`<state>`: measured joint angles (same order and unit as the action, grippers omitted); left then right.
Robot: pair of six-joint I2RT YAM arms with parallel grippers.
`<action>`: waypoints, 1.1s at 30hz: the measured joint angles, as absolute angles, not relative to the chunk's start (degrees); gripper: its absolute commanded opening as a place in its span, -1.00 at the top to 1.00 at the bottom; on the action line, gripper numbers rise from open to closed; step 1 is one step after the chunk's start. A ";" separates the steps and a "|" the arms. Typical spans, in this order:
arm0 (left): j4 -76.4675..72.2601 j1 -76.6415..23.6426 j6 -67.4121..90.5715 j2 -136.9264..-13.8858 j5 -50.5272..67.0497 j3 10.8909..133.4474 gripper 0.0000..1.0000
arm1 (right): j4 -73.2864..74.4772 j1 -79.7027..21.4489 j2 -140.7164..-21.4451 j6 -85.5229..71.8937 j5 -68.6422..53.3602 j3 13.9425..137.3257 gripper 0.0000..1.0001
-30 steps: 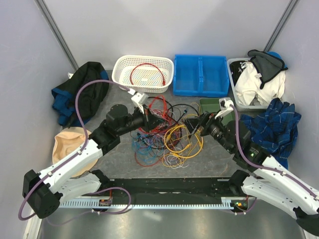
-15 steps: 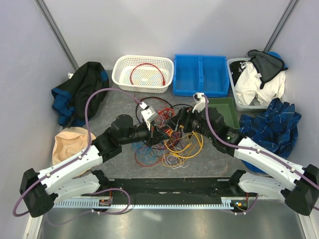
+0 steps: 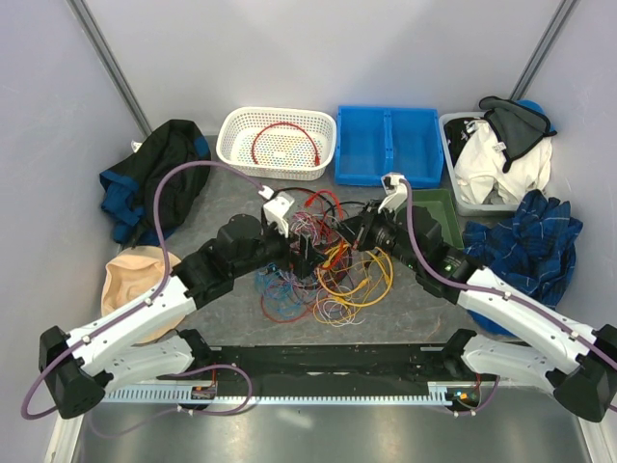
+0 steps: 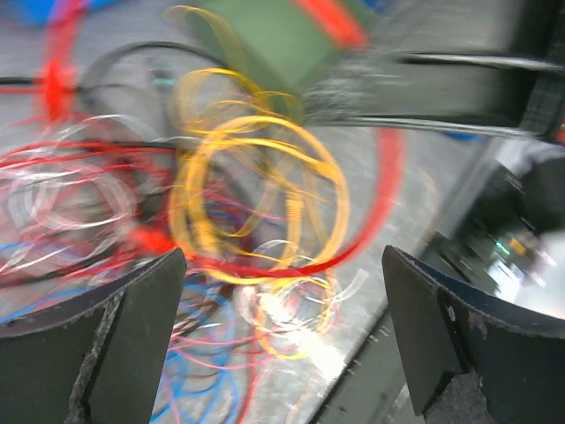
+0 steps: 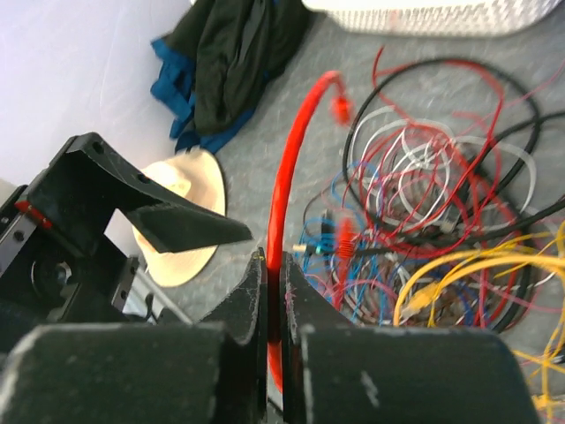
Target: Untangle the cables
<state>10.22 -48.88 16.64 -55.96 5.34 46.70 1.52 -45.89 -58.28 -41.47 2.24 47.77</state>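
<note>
The cables (image 3: 326, 260) lie in one tangled heap at mid table: red, yellow, blue, white and black loops. My left gripper (image 3: 307, 253) hovers over the heap's left side. Its view is blurred, and there the left gripper (image 4: 282, 340) stands wide open above yellow loops (image 4: 256, 203) with nothing between its fingers. My right gripper (image 3: 349, 234) is over the heap's top right. In the right wrist view the right gripper (image 5: 274, 283) is shut on a thick red cable (image 5: 284, 194), which rises away from the jaws to a plug end.
A white basket (image 3: 231, 145) holding a red cable (image 3: 285, 130) and a blue bin (image 3: 388, 145) stand at the back. A green tray (image 3: 442, 217) lies behind the right arm. Dark clothes (image 3: 154, 178) and a beige item (image 3: 130, 280) sit left; a laundry bin (image 3: 496, 159) and plaid cloth (image 3: 530, 246) right.
The right arm swung in from the right to the heap and shut on the thick red cable. The left gripper, shut before, has opened wide.
</note>
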 measured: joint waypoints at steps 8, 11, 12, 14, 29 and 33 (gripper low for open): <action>16.58 -48.84 20.03 -51.51 -12.16 48.60 -0.99 | 3.77 -45.89 -56.95 -38.24 6.39 51.64 1.00; 10.59 -48.84 20.05 -48.16 -9.65 45.91 -0.99 | 4.08 -45.89 -57.10 -38.09 6.39 52.01 1.00; 8.40 -48.84 20.05 -47.57 -8.16 44.99 -0.99 | 4.25 -45.89 -57.28 -38.11 6.35 52.16 1.00; 4.08 -48.86 20.05 -47.99 -4.56 43.77 -0.99 | 4.43 -45.89 -57.74 -38.13 6.28 52.62 1.00; -15.16 -50.28 21.85 -64.38 15.27 41.80 0.91 | 4.36 -45.89 -59.88 -38.89 4.75 54.11 0.02; -15.44 -50.35 21.56 -65.10 13.56 42.02 0.97 | 4.58 -45.89 -59.53 -38.59 5.65 54.13 -0.96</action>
<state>-15.44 -50.35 21.56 -65.10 13.56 42.02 4.58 -45.89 -59.53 -38.59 5.65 54.13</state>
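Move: The red cable still hangs pinched in the right fingers; its stretch for the left hand to take is about 6 cm right of the left hand, 2 cm ahead and nearly level, and roughly 4 cm back, 1 cm left and 3 cm below the right hand. From the left hand, the yellow coil lies some 11 cm right, 3 cm ahead, and the red-white tangle about 11 cm ahead, 1 cm left, both some 20 cm below. Left hand swings left and up, then 11 cm right, pinching the red cable; right rises 3 cm, opens. ##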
